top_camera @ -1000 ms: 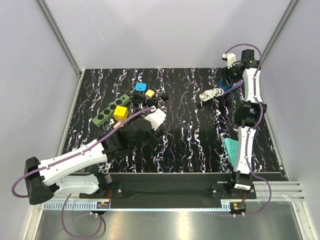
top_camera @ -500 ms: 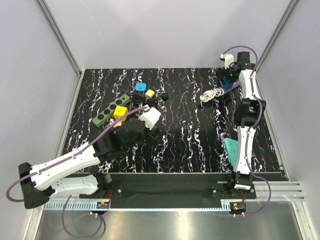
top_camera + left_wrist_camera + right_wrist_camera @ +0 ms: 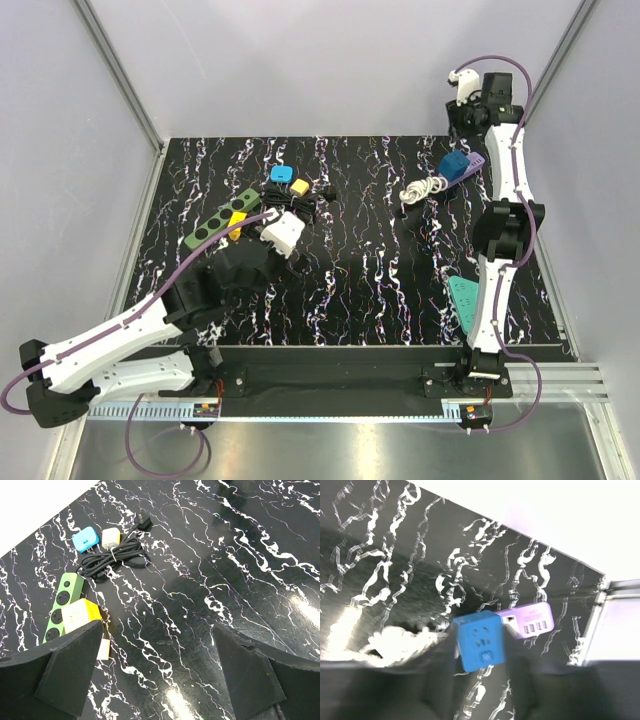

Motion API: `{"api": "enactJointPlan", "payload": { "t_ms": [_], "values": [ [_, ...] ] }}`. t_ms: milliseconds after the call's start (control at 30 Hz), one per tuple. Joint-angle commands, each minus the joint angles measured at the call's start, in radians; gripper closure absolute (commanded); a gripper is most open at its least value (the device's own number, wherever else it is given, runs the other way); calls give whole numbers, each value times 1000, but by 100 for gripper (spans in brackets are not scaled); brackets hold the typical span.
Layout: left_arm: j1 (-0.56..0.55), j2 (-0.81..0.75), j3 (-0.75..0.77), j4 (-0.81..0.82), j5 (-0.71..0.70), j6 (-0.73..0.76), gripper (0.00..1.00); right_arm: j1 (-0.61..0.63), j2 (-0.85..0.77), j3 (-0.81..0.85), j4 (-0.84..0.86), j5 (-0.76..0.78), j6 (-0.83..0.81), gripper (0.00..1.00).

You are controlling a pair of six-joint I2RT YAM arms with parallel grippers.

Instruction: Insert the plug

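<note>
The black plug [image 3: 143, 519] lies on the table at the end of a bundled black cable [image 3: 112, 557], beside a green power strip [image 3: 62, 605] that carries a yellow cube adapter [image 3: 82, 615]. My left gripper [image 3: 160, 680] is open and empty, high over bare table just right of the strip; from above the left gripper [image 3: 265, 245] sits below the plug [image 3: 328, 190]. My right gripper [image 3: 480, 675] is blurred at the back right. A blue cube socket [image 3: 480, 641] shows between its fingers, and whether they touch it is unclear. A purple strip [image 3: 532, 620] lies behind the cube.
A small blue adapter [image 3: 84, 539] and a small yellow adapter [image 3: 111, 536] lie beyond the cable bundle. A white coiled cable [image 3: 422, 188] lies left of the blue cube [image 3: 455, 165]. A teal strip [image 3: 463, 300] sits by the right arm. Walls close in on the table.
My left gripper has risen a little. My right gripper has moved from over the blue cube toward the back wall, and the cube now shows uncovered from above.
</note>
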Motion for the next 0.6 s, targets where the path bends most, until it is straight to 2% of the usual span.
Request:
{"api": "enactJointPlan", "payload": {
  "t_ms": [0,67,233,367,567],
  "values": [
    [2,-13,10,16,8,-6,1,-1,-52,-26,30,47,36,84],
    [3,-10,10,16,7,-3,1,-1,-41,-33,30,103,42,89],
    [2,6,10,16,-1,0,1,-3,3,-83,25,110,52,95],
    [2,26,16,16,-1,4,1,-4,37,-108,-8,101,58,97],
    [2,17,14,27,-38,3,1,-4,70,-27,-82,134,81,98]
  ]
}}
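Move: Below the right hand by about 15 cm, some 2 cm to its right and about 1 cm back, sits the blue plug. The purple strip's middle lies roughly 3 cm to the right of the blue plug and slightly nearer the base; the coiled white cable lies about 8 cm left of the plug and 7 cm nearer. From the left hand the blue plug is far off, about 38 cm ahead, 42 cm right and 22 cm below. Closing its fingers from about half open to shut on nothing, the right hand hovers briefly with a tiny rise, then sinks about 8 cm towards the top of the blue plug, easing slightly right and back. On the way the fingers tip some 10 degrees farther downward, bringing the shut tips close over the plug; contact can't be made out. ##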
